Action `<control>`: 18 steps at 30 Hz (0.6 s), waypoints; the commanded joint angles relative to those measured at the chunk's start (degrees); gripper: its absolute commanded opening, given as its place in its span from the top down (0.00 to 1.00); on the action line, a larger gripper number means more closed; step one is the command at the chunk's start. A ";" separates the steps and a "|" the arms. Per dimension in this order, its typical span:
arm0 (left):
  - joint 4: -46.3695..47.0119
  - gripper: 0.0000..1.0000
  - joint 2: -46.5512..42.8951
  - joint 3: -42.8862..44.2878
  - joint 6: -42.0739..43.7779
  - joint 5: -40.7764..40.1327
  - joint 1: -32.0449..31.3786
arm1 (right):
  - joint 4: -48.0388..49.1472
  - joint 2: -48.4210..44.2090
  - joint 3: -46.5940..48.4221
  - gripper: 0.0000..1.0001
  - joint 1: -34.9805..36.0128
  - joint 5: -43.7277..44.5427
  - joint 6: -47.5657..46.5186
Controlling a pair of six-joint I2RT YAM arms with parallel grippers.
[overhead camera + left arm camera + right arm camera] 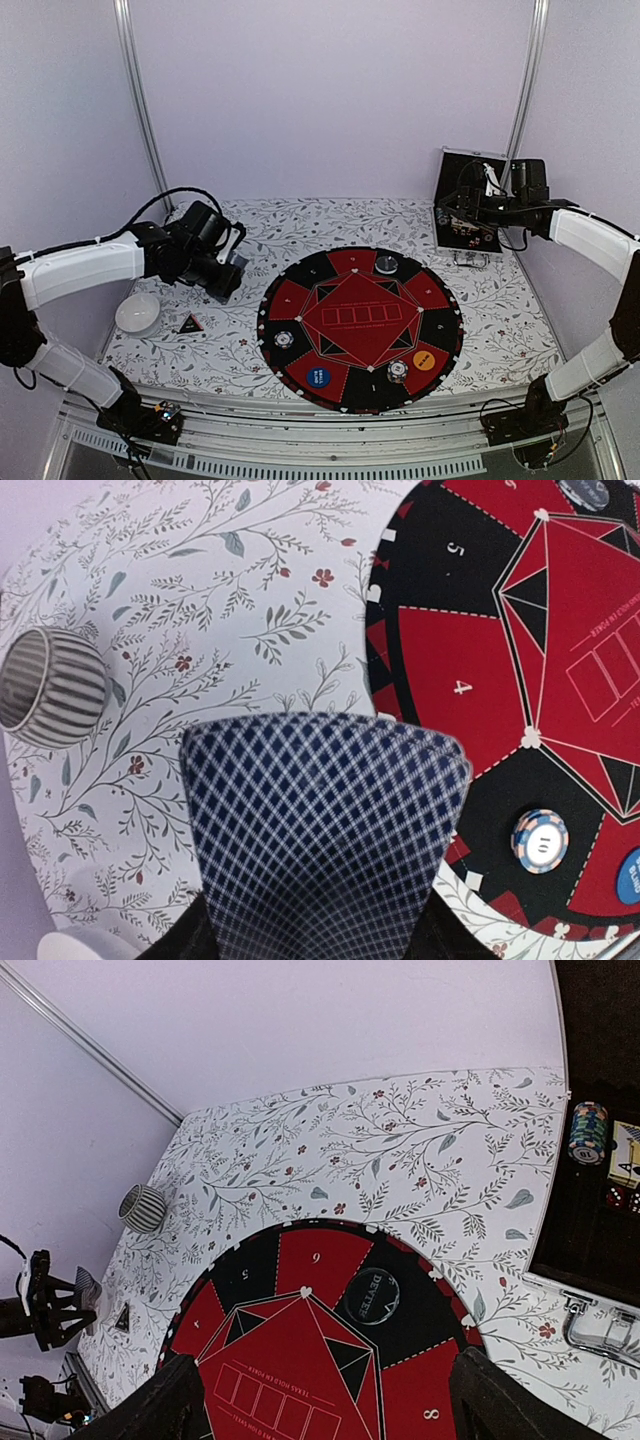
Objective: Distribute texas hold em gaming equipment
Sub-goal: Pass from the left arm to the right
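Note:
My left gripper (pixel 228 275) hovers over the floral cloth left of the round red-and-black poker mat (pixel 440 325). It is shut on a small stack of playing cards (pixel 320 830), whose blue diamond-patterned backs face the wrist camera and hide the fingers. On the mat lie two striped poker chips (pixel 284 339) (pixel 398 370), a blue marker disc (pixel 317 377), an orange marker disc (pixel 424 360) and a clear dealer button (pixel 372 1295). My right gripper (pixel 330 1410) hangs open and empty in front of the black case (pixel 455 225), above the mat's far right edge.
The ribbed grey cup (pixel 50 687) stands on the cloth at the left, and a small black triangular piece (pixel 190 324) lies beside the white bowl. The open case (pixel 560 1250) holds a stack of chips (pixel 588 1132) and dice. Walls and frame posts close in the table.

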 commanded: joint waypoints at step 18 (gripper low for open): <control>1.06 0.58 15.14 4.86 1.04 5.03 1.86 | -1.92 -0.33 2.00 0.13 0.29 0.87 -0.76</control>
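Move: The left hand already holds the blue card deck some 13 cm above the bare cloth it is heading for, almost directly beneath it, about 1 cm ahead and 1 cm right. Around that spot, from the hand, the black triangle marker lies 8 cm left and 1 cm back, the striped cup 8 cm left and 15 cm ahead, and the blue chip stack 11 cm right and 5 cm back. From the idle right hand the bare cloth is about 48 cm left, 10 cm back and 23 cm below. Downward, almost plumb, the left hand lowers the card deck about 7 cm towards the bare cloth between the triangle marker and the round mat's left edge, picking up speed and then easing off near the end. The wrist tips roughly 10 degrees farther down, and the fingers keep their grip on the deck's sides. ##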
